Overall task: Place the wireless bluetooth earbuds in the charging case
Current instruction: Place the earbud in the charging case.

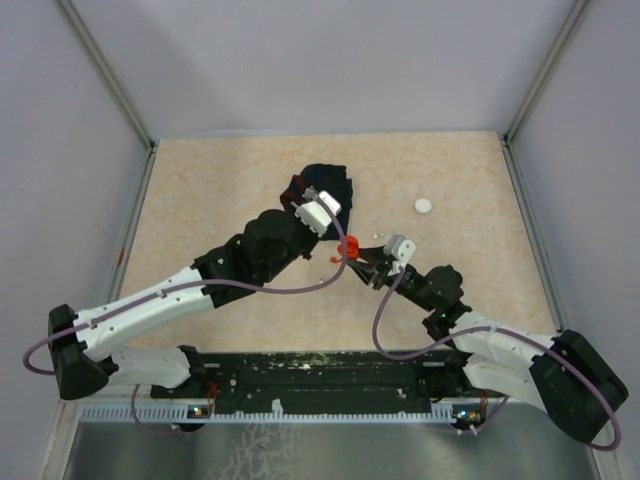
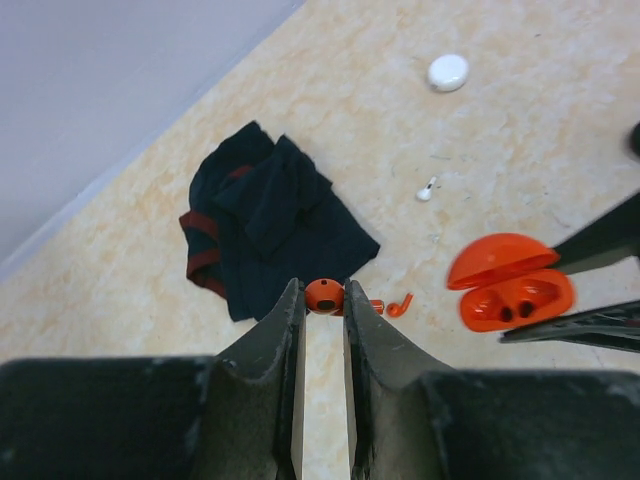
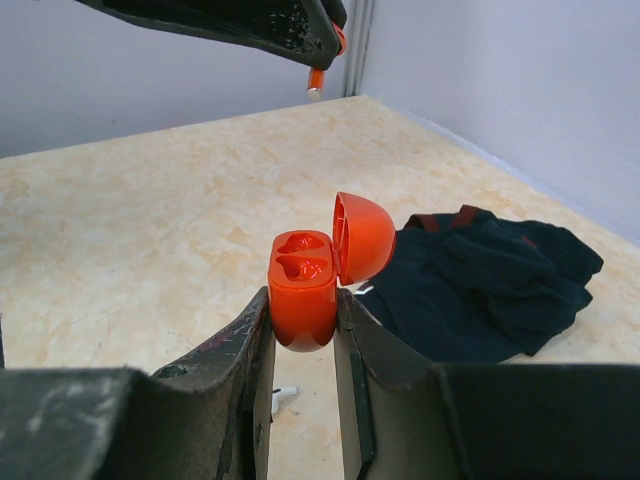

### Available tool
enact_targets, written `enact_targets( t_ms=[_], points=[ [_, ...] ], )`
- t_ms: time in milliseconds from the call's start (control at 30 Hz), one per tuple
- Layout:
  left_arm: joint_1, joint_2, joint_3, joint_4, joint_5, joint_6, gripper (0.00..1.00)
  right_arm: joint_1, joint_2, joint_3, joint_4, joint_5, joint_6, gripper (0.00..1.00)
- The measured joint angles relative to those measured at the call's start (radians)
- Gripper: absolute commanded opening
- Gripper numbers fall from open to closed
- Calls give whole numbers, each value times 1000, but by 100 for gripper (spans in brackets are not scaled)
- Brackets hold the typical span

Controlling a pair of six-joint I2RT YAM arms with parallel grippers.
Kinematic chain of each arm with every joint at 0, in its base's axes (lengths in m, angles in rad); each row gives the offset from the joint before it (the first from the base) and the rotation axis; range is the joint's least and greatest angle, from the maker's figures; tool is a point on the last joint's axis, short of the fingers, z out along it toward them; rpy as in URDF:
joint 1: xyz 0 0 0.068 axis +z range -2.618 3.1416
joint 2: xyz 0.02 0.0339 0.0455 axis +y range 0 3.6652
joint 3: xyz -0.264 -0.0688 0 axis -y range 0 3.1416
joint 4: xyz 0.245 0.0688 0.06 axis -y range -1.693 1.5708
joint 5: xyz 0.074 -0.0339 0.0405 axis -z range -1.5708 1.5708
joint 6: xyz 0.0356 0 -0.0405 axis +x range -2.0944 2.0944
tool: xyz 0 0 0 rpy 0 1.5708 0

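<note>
My left gripper [image 2: 324, 297] is shut on a red earbud [image 2: 325, 296], pinched at the fingertips above the table. In the right wrist view that earbud [image 3: 316, 78] hangs from the left gripper [image 3: 330, 35] above and behind the case. My right gripper [image 3: 302, 300] is shut on the red charging case [image 3: 302, 285], upright with its lid [image 3: 362, 235] open and both wells empty. The case [image 2: 510, 290] sits to the right of my left fingers. A second red earbud [image 2: 400, 304] and a white earbud [image 2: 427, 189] lie on the table.
A dark navy cloth with red trim [image 1: 325, 185] lies bunched just beyond the left gripper. A white round disc [image 1: 424, 206] rests at the back right. Metal frame posts and grey walls bound the tan table [image 1: 200, 200].
</note>
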State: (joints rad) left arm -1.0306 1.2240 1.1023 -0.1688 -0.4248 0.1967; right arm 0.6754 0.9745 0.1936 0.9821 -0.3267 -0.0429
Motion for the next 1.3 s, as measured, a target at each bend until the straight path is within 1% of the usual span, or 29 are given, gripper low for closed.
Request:
enact_targets(
  t_ms=[100, 333, 433, 867, 1300],
  points=[
    [-64, -11, -9, 47, -6, 70, 14, 0, 35, 16, 32, -8, 1, 0],
    [-166, -13, -52, 127, -39, 190, 14, 0, 60, 37, 74, -22, 2, 0],
    [-193, -13, -65, 151, -47, 229, 14, 0, 61, 39, 84, -27, 2, 0],
    [-258, 30, -74, 216, -124, 343, 15, 0, 61, 39, 87, -35, 2, 0],
    [-281, 72, -74, 238, -188, 413, 15, 0, 42, 39, 86, -34, 9, 0]
  ],
)
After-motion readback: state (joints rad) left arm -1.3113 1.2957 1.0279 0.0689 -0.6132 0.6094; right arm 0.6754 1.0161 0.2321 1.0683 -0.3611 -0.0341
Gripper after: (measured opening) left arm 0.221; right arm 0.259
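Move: Ahead of the left hand, which already holds a red earbud, nothing is sought: the open red charging case in the right hand lies about 5 cm back, 6 cm right and 5 cm below. On the table some 27 cm down, a second red earbud sits about 4 cm ahead and 4 cm right, a white earbud roughly straight below, and the dark cloth about 19 cm straight ahead. From the right hand, the held earbud is some 5 cm ahead, 7 cm left and 5 cm up. Swinging back and to its right, about 5 cm each way, the left hand carries the pinched red earbud over the open case, quickly at first, then creeping and sinking about 1 cm after a slight rise. Its wrist tips fingers-up, left side rising, and turns some 10 degrees clockwise. The right hand keeps its grip and lifts the case about 2.5 cm to meet the stem. ##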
